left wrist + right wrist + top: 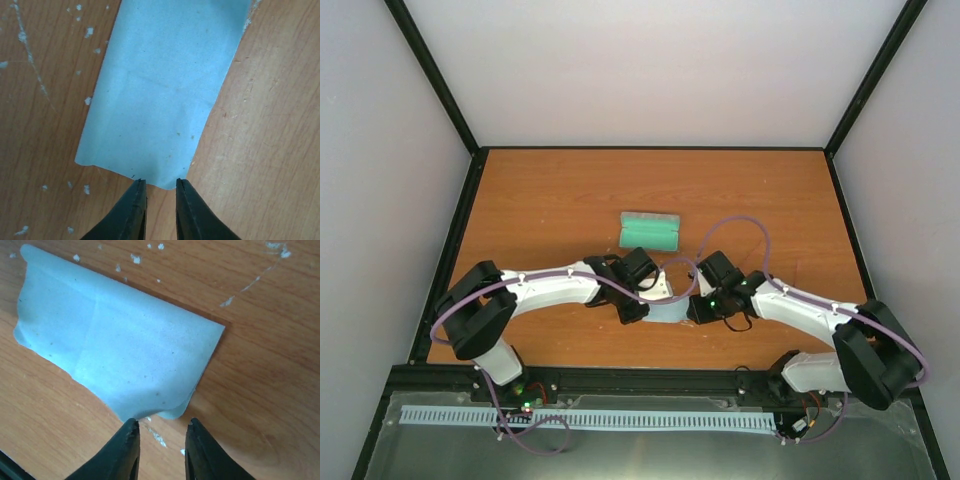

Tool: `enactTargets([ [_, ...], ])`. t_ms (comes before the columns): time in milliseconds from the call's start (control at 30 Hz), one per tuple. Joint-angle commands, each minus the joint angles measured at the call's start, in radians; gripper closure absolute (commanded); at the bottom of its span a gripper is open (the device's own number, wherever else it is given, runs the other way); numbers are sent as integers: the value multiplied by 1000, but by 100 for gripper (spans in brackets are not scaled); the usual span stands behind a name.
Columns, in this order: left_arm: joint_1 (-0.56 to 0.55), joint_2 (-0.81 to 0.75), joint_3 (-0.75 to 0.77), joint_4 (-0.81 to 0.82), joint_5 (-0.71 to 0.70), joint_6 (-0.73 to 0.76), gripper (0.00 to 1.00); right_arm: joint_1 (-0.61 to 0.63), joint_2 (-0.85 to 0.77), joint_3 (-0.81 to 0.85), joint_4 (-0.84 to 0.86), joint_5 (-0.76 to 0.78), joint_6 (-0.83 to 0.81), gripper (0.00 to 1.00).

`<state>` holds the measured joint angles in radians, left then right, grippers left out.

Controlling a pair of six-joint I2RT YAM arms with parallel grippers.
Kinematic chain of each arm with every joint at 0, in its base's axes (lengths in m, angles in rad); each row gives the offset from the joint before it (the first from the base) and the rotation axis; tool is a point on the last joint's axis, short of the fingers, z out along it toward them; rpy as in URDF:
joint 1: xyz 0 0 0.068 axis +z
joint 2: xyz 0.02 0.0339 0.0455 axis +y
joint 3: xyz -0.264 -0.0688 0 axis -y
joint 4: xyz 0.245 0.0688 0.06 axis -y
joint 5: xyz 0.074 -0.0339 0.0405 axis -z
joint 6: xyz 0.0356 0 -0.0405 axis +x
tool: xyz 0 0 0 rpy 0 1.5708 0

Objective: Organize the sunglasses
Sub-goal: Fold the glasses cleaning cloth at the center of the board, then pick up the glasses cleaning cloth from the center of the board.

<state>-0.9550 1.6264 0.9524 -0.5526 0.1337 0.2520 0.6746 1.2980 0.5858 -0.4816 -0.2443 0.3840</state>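
The sunglasses are out of view in all three views. A pale blue cloth (669, 309) lies folded flat on the wooden table between my two grippers. My left gripper (648, 298) stands at one end of it. In the left wrist view the cloth (165, 85) ends just past the tips of the left gripper (161, 183), whose jaws stand a little apart with only bare wood between them. My right gripper (693, 302) is at the other end. The right wrist view has the cloth's (115, 345) curled corner just ahead of that gripper (161, 423), also open and empty.
A case with teal-green lining (650, 230) lies open farther back on the table (550, 200), behind the grippers. Black frame rails (450, 230) and grey walls run along the left, right and back sides. White flecks mark the wood near the cloth.
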Motion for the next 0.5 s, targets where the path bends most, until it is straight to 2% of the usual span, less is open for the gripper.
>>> enactTargets([
  [0,-8,-37,0,21,-36,-18,80,6,-74,-1,-51,-2,9,66],
  [67,-7,-33,6,30,-52,-26,79,6,-127,1,-73,-3,16,54],
  [100,-4,-32,11,32,-55,-31,79,6,-149,4,-85,6,25,52],
  [267,56,-6,50,34,-11,-52,80,6,-161,36,-115,122,58,53],
  [467,125,20,93,17,28,-52,80,6,25,109,-68,142,36,48],
])
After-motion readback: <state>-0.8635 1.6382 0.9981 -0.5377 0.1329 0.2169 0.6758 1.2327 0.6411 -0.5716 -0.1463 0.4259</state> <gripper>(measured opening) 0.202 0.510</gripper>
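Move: The folded cleaning cloth lies just below my hands, its middle about 6 cm to the right and 3 cm ahead of my left hand, which hovers by its near-left corner. From my right hand, by the near-right corner, the middle is about 6 cm left and 2 cm ahead. The green glasses case stands some 20 cm ahead of my left hand and 3 cm right; the red glasses, mostly hidden, roughly 16 cm right of my right hand and 5 cm ahead. I lift my right hand about 3 cm off the cloth's near-right corner while its fingers spread to around half open, then let it sink 1 cm and ease slightly forward and right. My left hand, fingers still parted by the same small gap, slides forward some 4 cm above the cloth's left end, gathering speed and rising about 1 cm. ##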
